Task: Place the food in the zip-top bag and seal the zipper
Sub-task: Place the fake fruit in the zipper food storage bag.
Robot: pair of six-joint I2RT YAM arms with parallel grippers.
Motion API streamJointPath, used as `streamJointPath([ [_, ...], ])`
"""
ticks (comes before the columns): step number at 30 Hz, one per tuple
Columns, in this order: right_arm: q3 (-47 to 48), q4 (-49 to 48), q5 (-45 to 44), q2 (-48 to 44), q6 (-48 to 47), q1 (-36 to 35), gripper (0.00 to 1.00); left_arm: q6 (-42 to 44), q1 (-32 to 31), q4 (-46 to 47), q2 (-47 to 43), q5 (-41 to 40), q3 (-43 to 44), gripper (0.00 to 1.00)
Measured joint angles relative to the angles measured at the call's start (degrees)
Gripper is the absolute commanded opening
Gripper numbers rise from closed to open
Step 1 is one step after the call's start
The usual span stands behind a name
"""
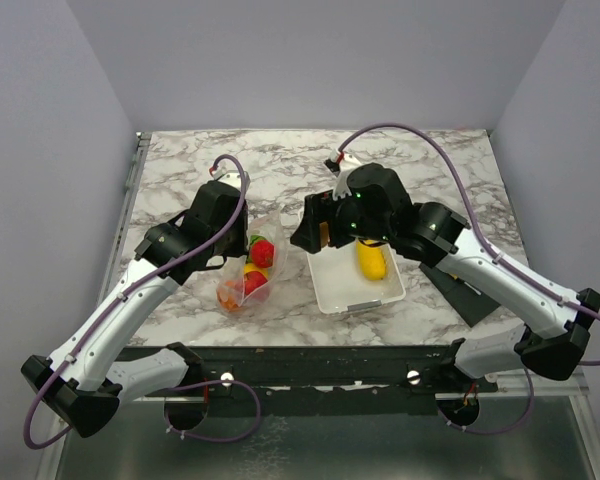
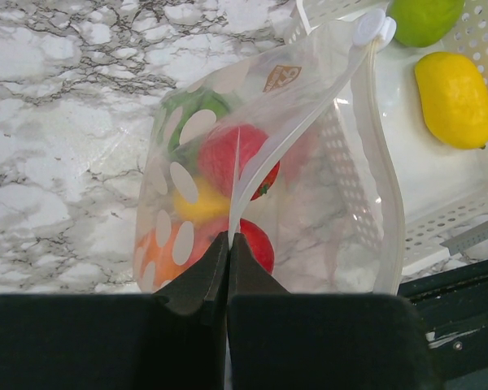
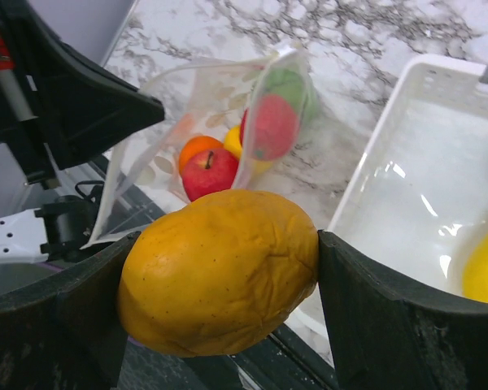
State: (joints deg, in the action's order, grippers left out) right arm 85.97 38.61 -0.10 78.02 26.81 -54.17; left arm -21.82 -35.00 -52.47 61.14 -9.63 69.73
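The zip-top bag (image 1: pixel 248 272) stands open on the marble between the arms, with red, yellow, orange and green food (image 2: pixel 236 158) inside. My left gripper (image 2: pixel 229 240) is shut on the bag's rim strip, the zipper, whose white slider (image 2: pixel 372 29) sits at the far end. In the top view this gripper (image 1: pixel 238 258) is at the bag's left side. My right gripper (image 3: pixel 220 276) is shut on a large orange fruit (image 3: pixel 220 272), held above the basket's left edge, just right of the bag (image 3: pixel 220 106). The bag's mouth faces it.
A white slotted basket (image 1: pixel 330 290) lies right of the bag and holds a yellow fruit (image 1: pixel 371 260) and a light green one (image 2: pixel 423 18). A dark flat wedge (image 1: pixel 470 295) lies at the right front. The table's front edge runs just below the bag.
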Motion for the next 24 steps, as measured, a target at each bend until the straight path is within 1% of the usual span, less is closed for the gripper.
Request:
streamJointPath([
  [6, 1.2, -4.15, 1.81, 1.97, -1.36, -2.43, 0.27, 0.0, 0.0, -0.11, 0.0, 0.2, 0.0, 0.0],
  [14, 2.05, -8.41, 3.65, 6.58, -1.9, -3.93, 0.29, -0.02, 0.0, -0.35, -0.04, 0.52, 0.31, 0.0],
  [24, 3.02, -10.71, 4.92, 11.91, -2.45, -5.79, 0.34, -0.02, 0.0, -0.42, -0.83, 0.68, 0.74, 0.0],
])
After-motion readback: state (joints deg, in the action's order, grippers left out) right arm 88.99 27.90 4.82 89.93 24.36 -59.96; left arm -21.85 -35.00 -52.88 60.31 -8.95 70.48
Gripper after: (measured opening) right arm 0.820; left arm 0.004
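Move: The right hand, holding the orange-yellow fruit, has the bag's open mouth some 11 cm to its left, about level fore and aft and 8 cm lower. Inside the bag, the round red fruit sits about 14 cm left, 9 cm ahead and 20 cm down. The basket's middle is some 9 cm right and 7 cm ahead, 23 cm below. From the left hand, shut on the rim, the mouth's middle is about 5 cm right, 1 cm ahead and 2 cm down. Leftward, about 9 cm, the right hand carries the gripped fruit from beside the basket towards the bag's mouth, rising about 1 cm at first and then sinking some 3 cm, while the wrist turns about 10 degrees counter-clockwise. Its grip stays as it was; the left fingers stay pinched on the bag's rim and hold it nearly still. ##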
